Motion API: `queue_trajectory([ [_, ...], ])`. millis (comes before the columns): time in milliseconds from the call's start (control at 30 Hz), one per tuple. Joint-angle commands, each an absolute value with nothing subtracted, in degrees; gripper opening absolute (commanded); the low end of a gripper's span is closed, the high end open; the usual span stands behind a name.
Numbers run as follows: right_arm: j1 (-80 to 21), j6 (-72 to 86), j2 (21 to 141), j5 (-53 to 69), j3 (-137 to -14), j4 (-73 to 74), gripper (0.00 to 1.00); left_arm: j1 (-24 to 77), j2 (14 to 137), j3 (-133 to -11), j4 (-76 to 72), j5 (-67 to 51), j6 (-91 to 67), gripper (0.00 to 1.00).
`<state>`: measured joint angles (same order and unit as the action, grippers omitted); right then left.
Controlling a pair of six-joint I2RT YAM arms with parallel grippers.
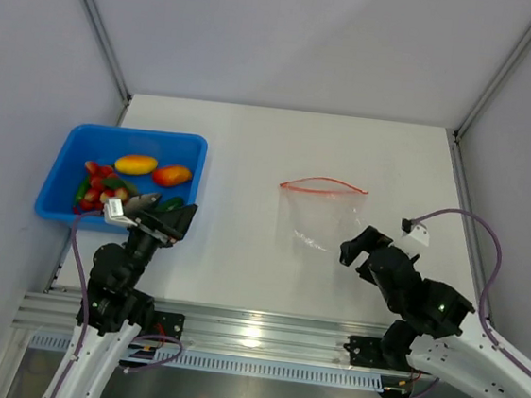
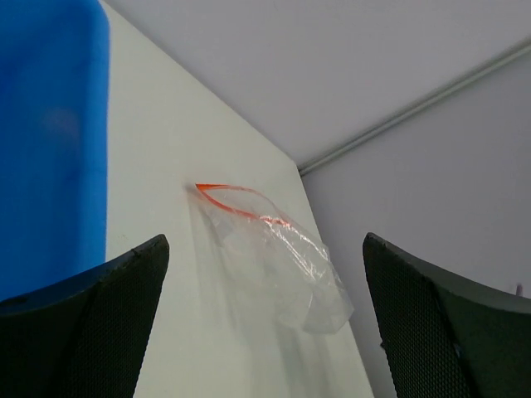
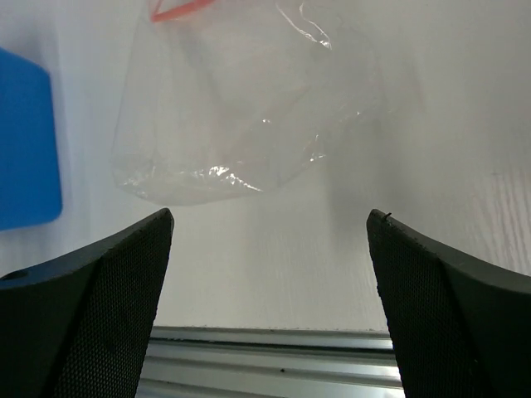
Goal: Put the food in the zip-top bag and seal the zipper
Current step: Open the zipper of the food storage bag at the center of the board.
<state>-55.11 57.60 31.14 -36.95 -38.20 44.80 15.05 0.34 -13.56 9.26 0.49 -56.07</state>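
Observation:
The food (image 1: pixel 136 165) lies in a blue tray (image 1: pixel 71 155) at the left: two yellow-orange mangoes, small red pieces and green peppers. The clear zip-top bag (image 1: pixel 323 215) rests on the white table right of centre, its red-orange zipper (image 1: pixel 324 183) along the far edge with the mouth slightly parted. My left gripper (image 1: pixel 154 218) hovers at the tray's near right corner, open and empty. Just off the bag's near right corner, my right gripper (image 1: pixel 363 249) is open too, holding nothing. The bag (image 2: pixel 274 257) shows beyond the left fingers and also the bag (image 3: pixel 241 108) ahead of the right ones.
Grey walls enclose the table on three sides. A metal rail (image 1: pixel 252 331) runs along the near edge by the arm bases. A small white part of my right wrist camera, with a cable (image 1: pixel 418 232), shows right of the bag. The blue tray (image 3: pixel 25 149) shows at the left of the right wrist view.

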Motion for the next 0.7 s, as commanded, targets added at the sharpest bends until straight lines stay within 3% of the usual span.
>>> queue_trajectory([
  [0,-53.0,54.5,36.9,-39.9,-43.1,46.8,0.99,15.4,-10.5,-16.3,6.8,-8.4,-48.9,0.99],
  [100,-49.1,52.6,41.4,-39.8,-46.5,46.8,0.99,15.4,-10.4,-17.6,5.5,-11.6,-45.5,0.99],
  [333,-27.8,35.0,54.3,-8.3,-56.5,34.9,0.99,16.5,-7.7,-22.2,6.2,-13.6,-35.2,0.99],
  [400,-28.7,32.4,60.8,-1.0,-61.3,33.6,0.99,16.9,-4.2,-23.8,9.3,-12.6,-32.8,0.99],
  [667,-46.2,33.0,78.4,5.7,-71.9,26.5,0.99,16.9,14.5,-35.8,18.7,-17.8,-29.4,0.99],
])
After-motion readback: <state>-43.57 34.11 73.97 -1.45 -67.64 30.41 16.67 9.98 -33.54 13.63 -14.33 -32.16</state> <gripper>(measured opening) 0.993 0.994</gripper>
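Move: From the right gripper, the middle of the bag lies about 16 cm ahead, 4 cm to the left and 17 cm below. The left end of the bag's mouth is some 27 cm ahead, 17 cm left, and just as low. From the left gripper, the bag's middle is roughly 13 cm ahead, 33 cm right and 21 cm below, and the blue bin's middle 15 cm ahead, 23 cm left and 17 cm below. Reach the open right gripper forward and slightly up, then swing it about 17 cm left, high above the bag, turning it some 30 degrees counter-clockwise and closing in on the left end of the mouth. Meanwhile raise the open left gripper, draw it a little back, tip its fingers up and roll its left side up. Touch nothing. ##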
